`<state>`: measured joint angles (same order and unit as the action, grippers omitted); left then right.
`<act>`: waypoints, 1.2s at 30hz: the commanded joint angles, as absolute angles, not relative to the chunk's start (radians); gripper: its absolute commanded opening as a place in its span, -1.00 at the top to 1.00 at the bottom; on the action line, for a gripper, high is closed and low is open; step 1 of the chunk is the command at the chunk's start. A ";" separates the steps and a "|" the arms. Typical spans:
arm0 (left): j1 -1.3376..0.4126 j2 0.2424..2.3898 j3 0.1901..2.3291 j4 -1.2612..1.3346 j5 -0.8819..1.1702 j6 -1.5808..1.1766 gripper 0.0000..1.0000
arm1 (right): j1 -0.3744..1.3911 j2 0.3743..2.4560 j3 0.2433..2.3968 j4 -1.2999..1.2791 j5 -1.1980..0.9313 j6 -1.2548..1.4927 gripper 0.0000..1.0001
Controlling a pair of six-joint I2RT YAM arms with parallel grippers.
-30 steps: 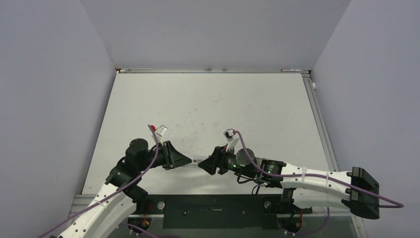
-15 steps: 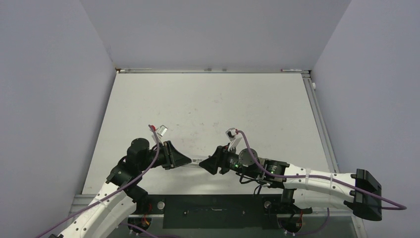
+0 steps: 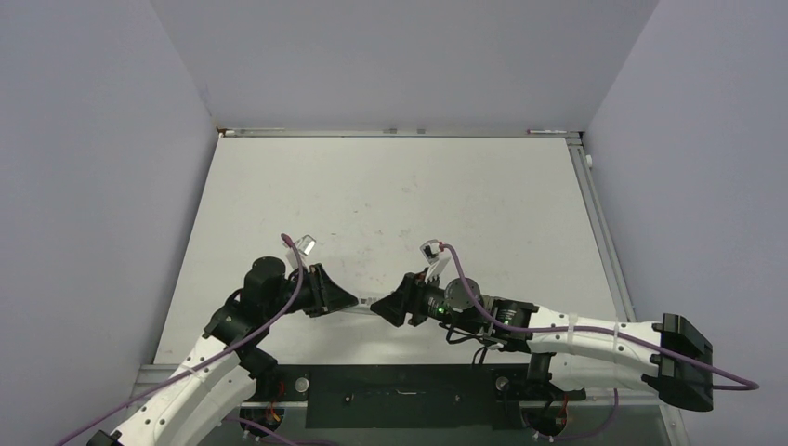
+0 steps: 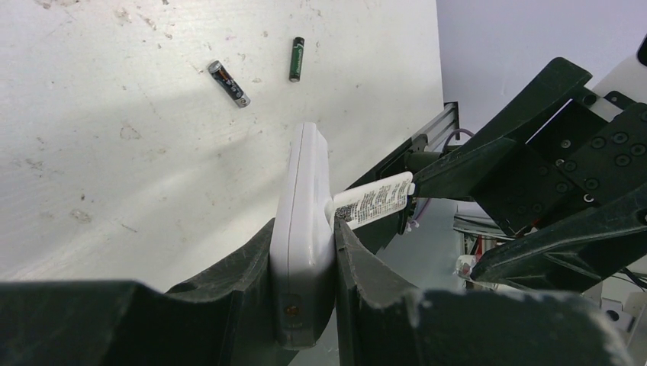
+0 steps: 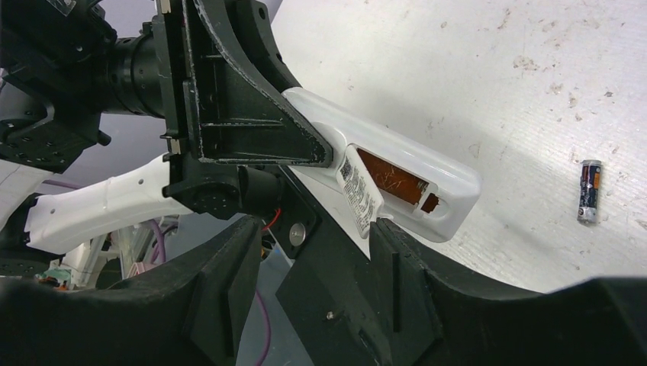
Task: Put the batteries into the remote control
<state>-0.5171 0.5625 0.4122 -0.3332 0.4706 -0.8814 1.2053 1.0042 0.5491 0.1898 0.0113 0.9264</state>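
My left gripper (image 4: 304, 229) is shut on the remote control (image 4: 305, 198), holding the slim white body on edge above the table. Seen from the right wrist, the remote control (image 5: 427, 183) shows its recessed bay (image 5: 389, 181), brownish inside. A white cover flap (image 5: 357, 197) with printed text sticks out of it. My right gripper (image 5: 317, 229) is open, its jaws wide apart, and one fingertip (image 5: 385, 229) is right at the flap's tip. Two batteries (image 4: 229, 84) (image 4: 297, 59) lie on the table beyond the remote. One battery (image 5: 589, 191) shows in the right wrist view. From above, both grippers (image 3: 348, 299) (image 3: 383, 308) meet at the remote (image 3: 368, 302).
The white table (image 3: 418, 204) is scuffed and walled by grey panels on three sides. An aluminium rail (image 4: 435, 126) runs along its far edge, away from the grippers. The arms' black base plate (image 3: 400, 395) sits at the near edge.
Almost nothing differs. The right arm's rear link and cable swayed slightly, and the left wrist shifted a touch. The remote stays between the two grippers.
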 commanded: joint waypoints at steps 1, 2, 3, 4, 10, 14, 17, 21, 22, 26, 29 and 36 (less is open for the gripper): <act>-0.523 0.567 0.462 -0.300 0.468 -0.867 1.00 | 1.202 1.021 0.555 0.257 -0.011 0.928 -0.06; -0.523 0.569 0.462 -0.301 0.464 -0.864 1.00 | 1.199 1.024 0.552 0.256 -0.012 0.928 -0.06; -0.523 0.572 0.461 -0.302 0.461 -0.862 1.00 | 1.194 1.026 0.548 0.258 -0.015 0.928 -0.06; -0.523 0.575 0.460 -0.302 0.459 -0.860 1.00 | 1.190 1.030 0.543 0.262 -0.019 0.929 -0.07; -0.523 0.595 0.460 -0.314 0.436 -0.836 1.00 | 1.165 1.062 0.518 0.298 -0.046 0.940 -0.07; -0.523 0.603 0.457 -0.318 0.430 -0.829 1.00 | 1.145 1.088 0.491 0.338 -0.069 0.952 -0.07; -0.523 0.614 0.457 -0.327 0.423 -0.822 1.00 | 1.136 1.102 0.479 0.355 -0.080 0.955 -0.07; -0.523 0.637 0.462 -0.348 0.408 -0.810 1.00 | 1.129 1.116 0.466 0.372 -0.090 0.959 -0.07; -0.523 0.643 0.464 -0.354 0.402 -0.806 1.00 | 1.128 1.119 0.465 0.372 -0.090 0.961 -0.07; -0.523 0.653 0.466 -0.369 0.378 -0.795 1.00 | 1.123 1.120 0.449 0.383 -0.091 0.965 -0.07; -0.523 0.656 0.469 -0.382 0.357 -0.793 1.00 | 1.119 1.121 0.440 0.386 -0.091 0.966 -0.07; -0.523 0.661 0.474 -0.397 0.298 -0.790 1.00 | 1.111 1.132 0.424 0.379 -0.089 0.965 -0.07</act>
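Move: From my empty right hand the black battery lies about 9 cm ahead, 1 cm to the right and some 15 cm below; the green battery is level with it, 10 cm farther right. The battery cover, tilted out of the bay, is about 2 cm ahead, 2 cm left and 1 cm below. My left hand holds the remote; the black battery is roughly 5 cm ahead, 7 cm right and 11 cm below that hand. I sink my open right hand about 6 cm, easing some 1 cm forward, towards the black battery; its fingertip, at the lifted cover's free end, comes clear without closing. Meanwhile my left hand keeps its grip on the remote and lowers it about 4 cm, drifting slightly left and forward while rolling some 10 degrees, left side up. ##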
